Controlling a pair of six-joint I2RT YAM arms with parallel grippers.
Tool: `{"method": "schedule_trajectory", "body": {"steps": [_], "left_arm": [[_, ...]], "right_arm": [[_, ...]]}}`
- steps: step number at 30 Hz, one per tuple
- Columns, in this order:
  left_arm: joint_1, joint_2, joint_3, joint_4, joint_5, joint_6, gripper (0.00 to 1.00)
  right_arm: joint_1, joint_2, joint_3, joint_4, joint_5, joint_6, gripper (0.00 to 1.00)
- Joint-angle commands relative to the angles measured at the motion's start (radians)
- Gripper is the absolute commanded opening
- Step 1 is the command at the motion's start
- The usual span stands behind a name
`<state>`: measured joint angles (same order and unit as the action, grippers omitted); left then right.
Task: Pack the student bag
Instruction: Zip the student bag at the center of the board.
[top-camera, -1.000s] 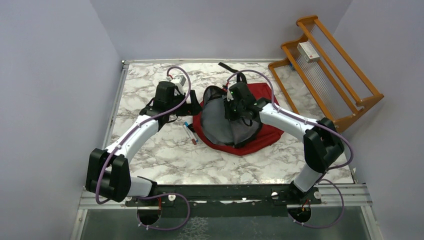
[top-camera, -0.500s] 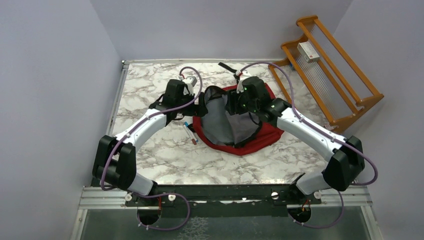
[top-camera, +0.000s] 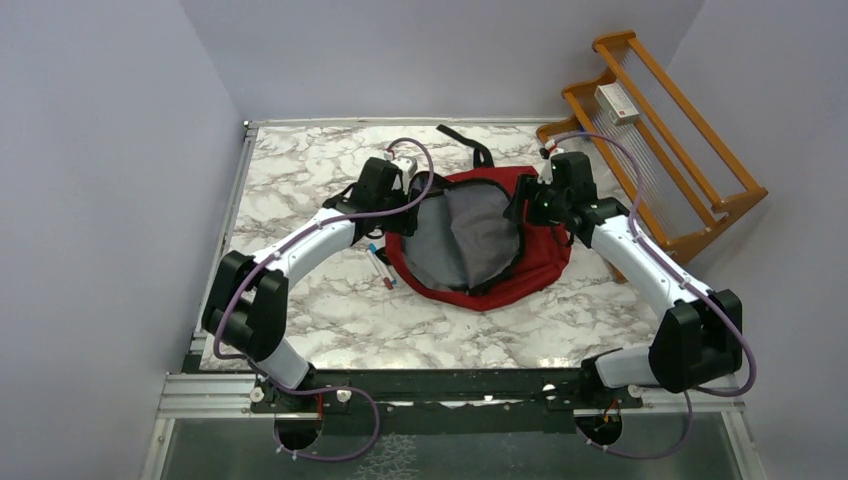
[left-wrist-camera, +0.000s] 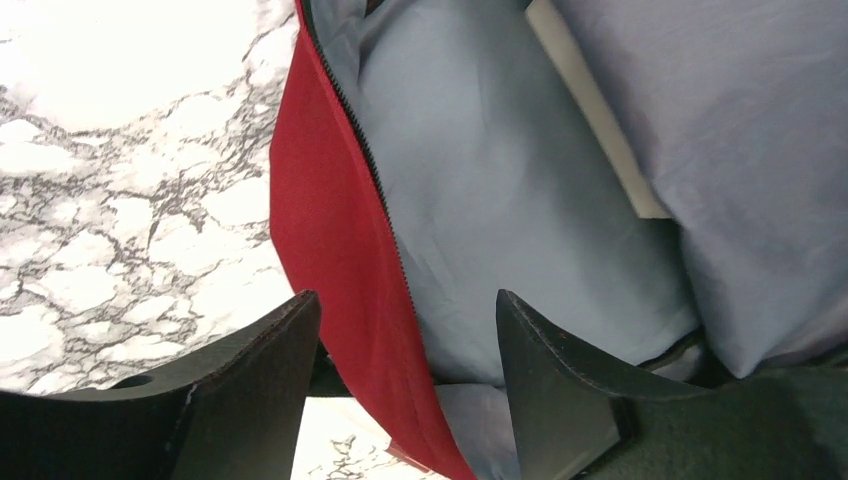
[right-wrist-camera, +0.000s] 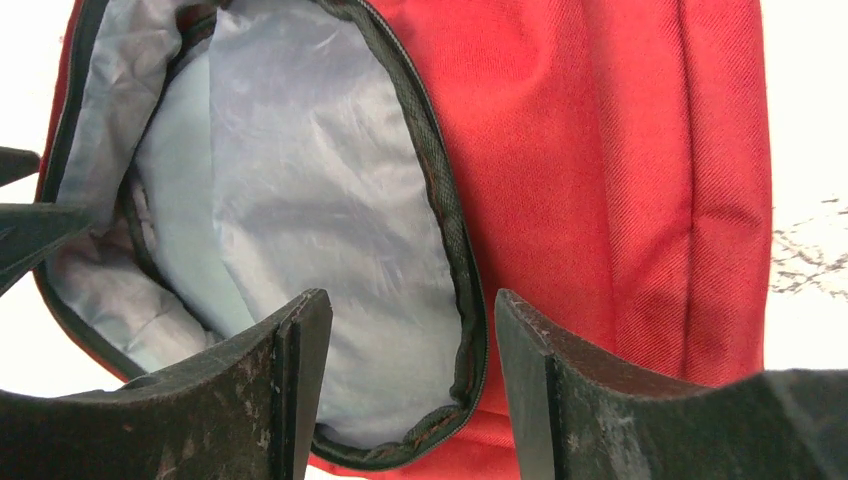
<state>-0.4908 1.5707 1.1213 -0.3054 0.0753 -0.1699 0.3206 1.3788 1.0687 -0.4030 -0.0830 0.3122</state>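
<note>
The student bag (top-camera: 540, 255) lies on the marble table, red, its main mouth unzipped and the grey lining (top-camera: 470, 235) showing. My left gripper (top-camera: 405, 197) is at the mouth's left rim. In the left wrist view its jaws (left-wrist-camera: 405, 300) stand open astride the red rim and zip (left-wrist-camera: 340, 250) without pinching it. My right gripper (top-camera: 525, 205) is over the right rim. Its jaws (right-wrist-camera: 410, 298) are open too, hanging above the black zip edge (right-wrist-camera: 455, 250) with nothing held. A pale flat edge (left-wrist-camera: 600, 120) shows inside the bag.
Two pens (top-camera: 380, 265) lie on the table just left of the bag. A black strap (top-camera: 462, 140) trails behind it. A wooden rack (top-camera: 690, 170) with a small white box (top-camera: 617, 103) stands at the far right, close to my right arm.
My right gripper has opened, let go of the grey flap and swung right to the bag's right rim. The left gripper moved right onto the left rim, jaws narrowing. The mouth gapes about as wide as before.
</note>
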Motion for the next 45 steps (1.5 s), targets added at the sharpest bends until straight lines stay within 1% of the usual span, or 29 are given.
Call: {"method": "schedule_trajectory", "body": {"steps": [1, 4, 8, 13, 16, 20, 27, 31, 35, 40, 43, 45], "left_arm": [[-0.018, 0.038, 0.046, -0.051, -0.099, 0.047, 0.64], [-0.028, 0.059, 0.063, -0.062, -0.118, 0.060, 0.56], [-0.037, 0.077, 0.076, -0.075, -0.137, 0.077, 0.38], [-0.038, 0.067, 0.071, -0.075, -0.141, 0.075, 0.19], [-0.038, 0.050, 0.064, -0.076, -0.152, 0.076, 0.09], [-0.038, 0.031, 0.063, -0.080, -0.178, 0.080, 0.01], [-0.038, 0.009, 0.063, -0.081, -0.157, 0.061, 0.00], [-0.038, 0.003, 0.060, -0.081, -0.154, 0.050, 0.00], [-0.038, 0.001, 0.056, -0.081, -0.146, 0.048, 0.00], [-0.038, -0.012, 0.044, -0.081, -0.141, 0.036, 0.00], [-0.038, -0.012, 0.038, -0.078, -0.143, 0.032, 0.00], [-0.038, -0.009, 0.040, -0.080, -0.144, 0.032, 0.00]], "right_arm": [[-0.054, -0.043, -0.034, 0.015, -0.163, 0.031, 0.66], [-0.096, -0.036, -0.057, 0.014, -0.188, 0.042, 0.66], [-0.129, -0.026, -0.071, 0.030, -0.221, 0.035, 0.66], [-0.152, 0.017, -0.089, 0.071, -0.296, 0.028, 0.66], [-0.164, 0.039, -0.114, 0.114, -0.347, 0.036, 0.64], [-0.179, 0.053, -0.138, 0.152, -0.393, 0.047, 0.59], [-0.191, 0.086, -0.159, 0.184, -0.447, 0.049, 0.51], [-0.195, 0.080, -0.170, 0.220, -0.497, 0.050, 0.40], [-0.195, 0.048, -0.174, 0.249, -0.567, 0.035, 0.31], [-0.195, 0.011, -0.171, 0.252, -0.626, 0.021, 0.14], [-0.195, -0.008, -0.172, 0.257, -0.663, 0.019, 0.09], [-0.193, -0.018, -0.165, 0.253, -0.693, 0.018, 0.08]]}}
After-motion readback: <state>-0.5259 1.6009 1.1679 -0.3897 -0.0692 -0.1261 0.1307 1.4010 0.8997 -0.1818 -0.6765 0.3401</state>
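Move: The bag's left zipper rim runs just under the left gripper, about 1 cm left and 3 cm below; the markers lie roughly 7 cm back and 6 cm left of that gripper, on the table some 10 cm down. The bag's right zipper rim is about 1 cm back from the right gripper, level sideways, 5 cm below. From the right gripper, the grey inner panel is about 8 cm left and 3 cm back, the red panel 5 cm right and 3 cm back, both roughly 7 cm lower. Lower the left gripper about 2 cm, shut it on the bag's left zipper rim, then ease it up a little and keep the pinch. Bring the right gripper slightly right and down about 5 cm onto the right rim, rolling its left side up some 20 degrees and turning it counter-clockwise; pinch the zipper edge while rising 3 cm and drifting left. ##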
